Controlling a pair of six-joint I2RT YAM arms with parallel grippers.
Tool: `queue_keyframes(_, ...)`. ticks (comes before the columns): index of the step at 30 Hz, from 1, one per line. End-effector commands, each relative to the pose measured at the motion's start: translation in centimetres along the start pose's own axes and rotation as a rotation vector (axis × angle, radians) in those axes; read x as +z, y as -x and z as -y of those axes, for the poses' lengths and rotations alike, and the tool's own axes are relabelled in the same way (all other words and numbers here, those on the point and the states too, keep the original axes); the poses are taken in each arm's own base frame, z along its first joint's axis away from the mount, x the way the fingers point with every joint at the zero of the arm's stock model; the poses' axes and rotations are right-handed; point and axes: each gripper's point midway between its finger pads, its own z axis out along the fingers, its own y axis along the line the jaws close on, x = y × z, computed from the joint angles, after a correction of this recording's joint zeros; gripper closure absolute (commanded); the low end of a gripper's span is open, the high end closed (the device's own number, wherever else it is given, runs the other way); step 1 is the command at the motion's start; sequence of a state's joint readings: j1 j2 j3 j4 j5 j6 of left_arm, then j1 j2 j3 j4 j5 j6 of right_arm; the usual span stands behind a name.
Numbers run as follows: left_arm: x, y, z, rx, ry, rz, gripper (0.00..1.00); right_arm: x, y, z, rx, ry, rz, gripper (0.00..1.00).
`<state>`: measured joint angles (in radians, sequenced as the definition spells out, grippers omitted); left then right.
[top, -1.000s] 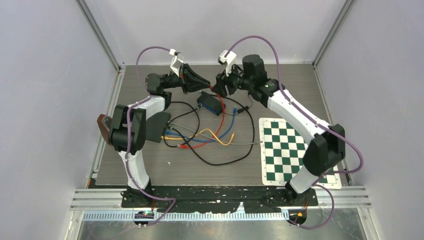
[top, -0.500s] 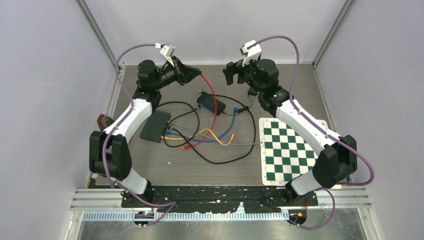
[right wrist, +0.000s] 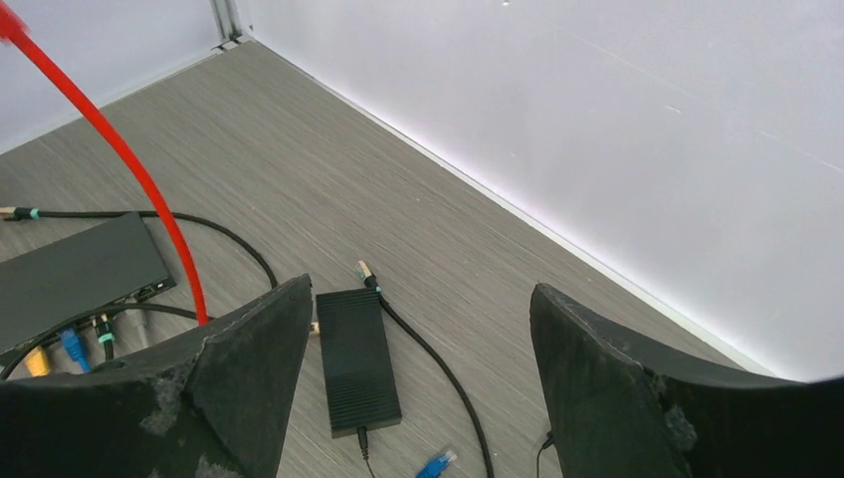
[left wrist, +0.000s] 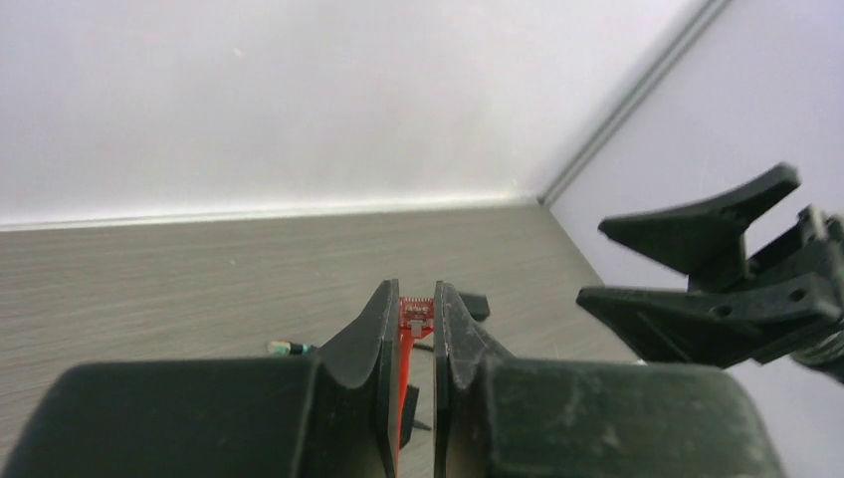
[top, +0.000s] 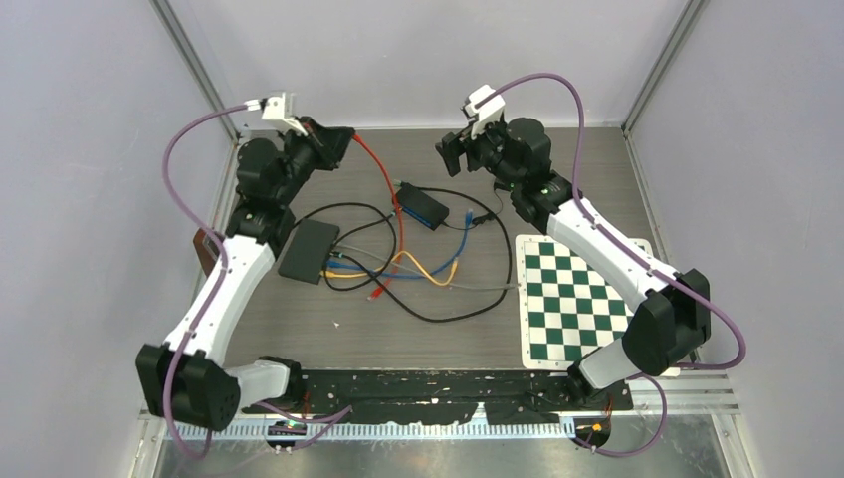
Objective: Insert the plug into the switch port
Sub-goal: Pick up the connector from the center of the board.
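Observation:
My left gripper [top: 341, 138] hangs high at the back left, shut on a red plug [left wrist: 418, 311] that shows between its fingertips. The plug's red cable [top: 397, 214] runs down from it to the tangle on the table. The switch [top: 309, 251] is a flat black box lying left of centre, with blue and yellow cables plugged into its side [right wrist: 75, 274]. My right gripper [top: 451, 151] hovers at the back centre, wide open and holding nothing [right wrist: 420, 291]. It is also in the left wrist view, as the right gripper [left wrist: 717, 279] off to the right.
A black ribbed power brick [right wrist: 356, 360] lies under my right gripper, with a loose blue plug [right wrist: 435, 464] beside it. Black, yellow, blue and grey cables [top: 428, 274] tangle at mid-table. A green checkered mat [top: 572, 299] lies at the right. Walls close off the back and sides.
My left arm has swung left and back, carrying the red plug away and drawing its cable along. My right gripper has opened wide and pulled back from the left one.

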<state>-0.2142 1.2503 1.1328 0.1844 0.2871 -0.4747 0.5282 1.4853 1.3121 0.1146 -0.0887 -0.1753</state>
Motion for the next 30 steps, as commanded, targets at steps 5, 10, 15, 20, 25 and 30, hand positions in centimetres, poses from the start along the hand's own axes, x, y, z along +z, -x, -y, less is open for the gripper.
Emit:
queue_keyframes(5, -4.0, 10.0, 0.3, -0.099, 0.165, 0.387, 1.00, -1.6, 4.3, -2.2, -0.043, 0.099, 0.100, 0.14)
queue_keyframes(10, -5.1, 10.2, 0.0, -0.121, 0.216, 0.436, 1.00, -2.0, 3.6, -3.1, -0.068, 0.117, 0.088, 0.14)
queue_keyframes(15, -6.1, 8.7, -2.7, -0.175, 0.481, 0.365, 1.00, -2.5, 4.5, -4.2, -0.126, 0.154, 0.108, 0.13)
queue_keyframes(20, -7.2, 6.3, -3.6, -0.360, 0.600, 0.263, 1.00, -2.0, 6.0, -6.1, -0.271, 0.165, 0.216, 0.13)
queue_keyframes(25, -9.1, 8.9, -3.4, -0.440, 0.627, 0.379, 1.00, -1.0, 6.7, -7.0, -0.389, 0.184, 0.263, 0.12)
queue_keyframes(30, -9.8, 13.7, -2.5, -0.401, 0.459, 0.709, 1.00, -1.5, 7.5, -7.5, -0.387, 0.201, 0.290, 0.12)
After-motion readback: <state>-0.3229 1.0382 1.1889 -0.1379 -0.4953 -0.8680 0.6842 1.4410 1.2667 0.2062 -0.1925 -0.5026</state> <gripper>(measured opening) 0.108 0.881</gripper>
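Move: The left gripper already holds the red plug high over the table. The switch lies some 14 cm to its left, about level with it in reach, and roughly 36 cm below. The small black box is about 12 cm ahead and 14 cm to the right of that gripper, and the red cable's lower end some 12 cm back and 3 cm left. From the empty right gripper, the switch is about 32 cm left and 33 cm below, level in reach, and the black box 12 cm ahead and 4 cm left. Keep the red plug pinched and swing the left gripper about 9 cm left and some 4 cm back, until it hangs high near the switch. Let it rise about 6 cm early, then sink a little, while turning some 35 degrees counter-clockwise and rolling its left side down. Bring the open, empty right gripper after it, left and back by about 8 cm, its fingers tipping up. ##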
